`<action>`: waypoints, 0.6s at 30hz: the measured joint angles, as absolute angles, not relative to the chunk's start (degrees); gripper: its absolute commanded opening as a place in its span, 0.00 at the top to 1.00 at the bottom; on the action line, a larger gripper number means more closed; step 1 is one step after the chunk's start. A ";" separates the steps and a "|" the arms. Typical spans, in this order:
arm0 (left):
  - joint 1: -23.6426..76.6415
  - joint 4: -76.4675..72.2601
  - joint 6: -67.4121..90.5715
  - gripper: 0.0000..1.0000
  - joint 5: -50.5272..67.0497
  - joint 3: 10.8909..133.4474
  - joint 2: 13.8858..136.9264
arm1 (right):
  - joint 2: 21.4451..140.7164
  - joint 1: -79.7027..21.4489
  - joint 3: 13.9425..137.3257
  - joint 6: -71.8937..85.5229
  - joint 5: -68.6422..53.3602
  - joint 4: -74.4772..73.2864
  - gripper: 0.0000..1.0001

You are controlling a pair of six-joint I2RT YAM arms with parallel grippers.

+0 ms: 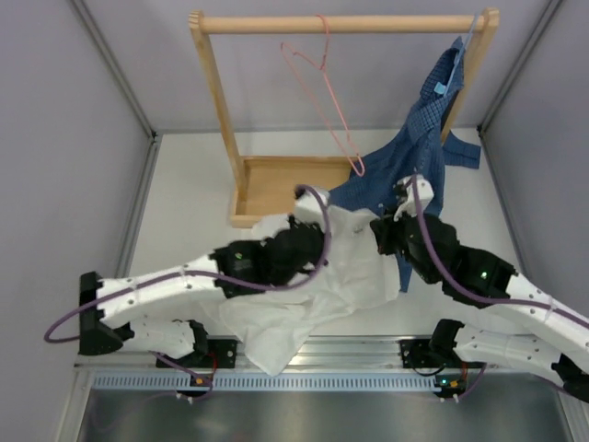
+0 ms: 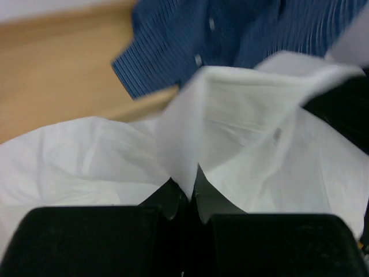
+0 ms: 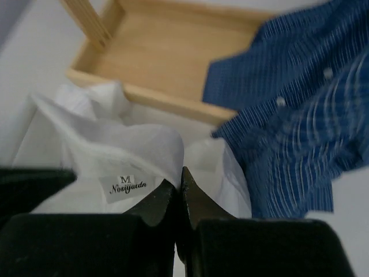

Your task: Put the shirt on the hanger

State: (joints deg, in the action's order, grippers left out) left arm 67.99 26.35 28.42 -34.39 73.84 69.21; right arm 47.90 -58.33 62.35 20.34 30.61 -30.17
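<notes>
The white shirt (image 1: 313, 295) hangs crumpled from my two grippers down to the table, its collar end toward the rack. In the top view my left gripper (image 1: 322, 239) is shut on a fold of the shirt (image 2: 242, 115), and the left wrist view shows its jaws (image 2: 193, 193) pinching the fabric. My right gripper (image 1: 377, 230) is shut on the collar edge of the shirt (image 3: 115, 144), next to a size label (image 3: 127, 186); its tips (image 3: 180, 180) meet on the cloth. The pink wire hanger (image 1: 325, 51) hangs by its hook from the rack's rod, apart from both grippers.
A wooden rack (image 1: 216, 110) with a top rod (image 1: 386, 23) and a base tray (image 1: 276, 184) stands at the back. A dark blue checked shirt (image 1: 419, 147) hangs from the rod's right end and drapes onto the table beside the white shirt. Grey walls close in both sides.
</notes>
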 measured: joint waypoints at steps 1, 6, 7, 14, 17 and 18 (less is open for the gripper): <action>71.18 24.93 29.50 1.00 -35.00 70.46 71.18 | 46.81 -58.35 58.52 22.76 32.03 -31.99 1.00; 81.19 23.14 35.79 1.00 -37.17 61.54 80.38 | 41.08 -58.35 44.88 28.84 32.05 -40.88 0.93; 81.25 23.16 36.62 1.00 -37.58 61.01 80.88 | 39.44 -58.35 43.68 28.77 30.94 -40.91 0.86; 80.03 21.67 40.01 1.00 -40.84 61.25 81.14 | 28.95 -58.35 40.56 22.04 16.14 -37.41 0.24; 80.03 21.58 40.29 1.00 -40.73 61.25 81.10 | 30.85 -58.35 41.85 18.26 10.68 -36.21 0.24; 80.03 21.54 40.27 1.00 -40.49 61.25 81.01 | 32.23 -58.35 42.61 17.32 9.52 -35.99 0.25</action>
State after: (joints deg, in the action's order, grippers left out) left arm 80.03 21.54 40.27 -40.49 61.25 81.01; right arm 32.23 -58.35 42.61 17.32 9.52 -35.99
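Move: Both hands already pinch the white shirt's upper edge, held high. Its loose body and the table patch it is going onto lie some 30 cm below the left hand, about 7 cm back and 5 cm left, and some 30 cm below the right hand, 7 cm back and 15 cm left. The rack's front rail is about 18 cm straight ahead of the left hand and low down; the blue shirt's lower part hangs 14 cm ahead of the right hand and 8 cm to its right. Both hands whip the white shirt down by about 15 cm towards the table in front of the rack, the left also drawing back and right some 6 cm, its fingers tipping lower, then nearly still with its pinch kept. Once down, the right hand opens wide and eases back, then left beside the left hand, rising slightly and turning about 20 degrees counter-clockwise, its grip on the cloth ended. ##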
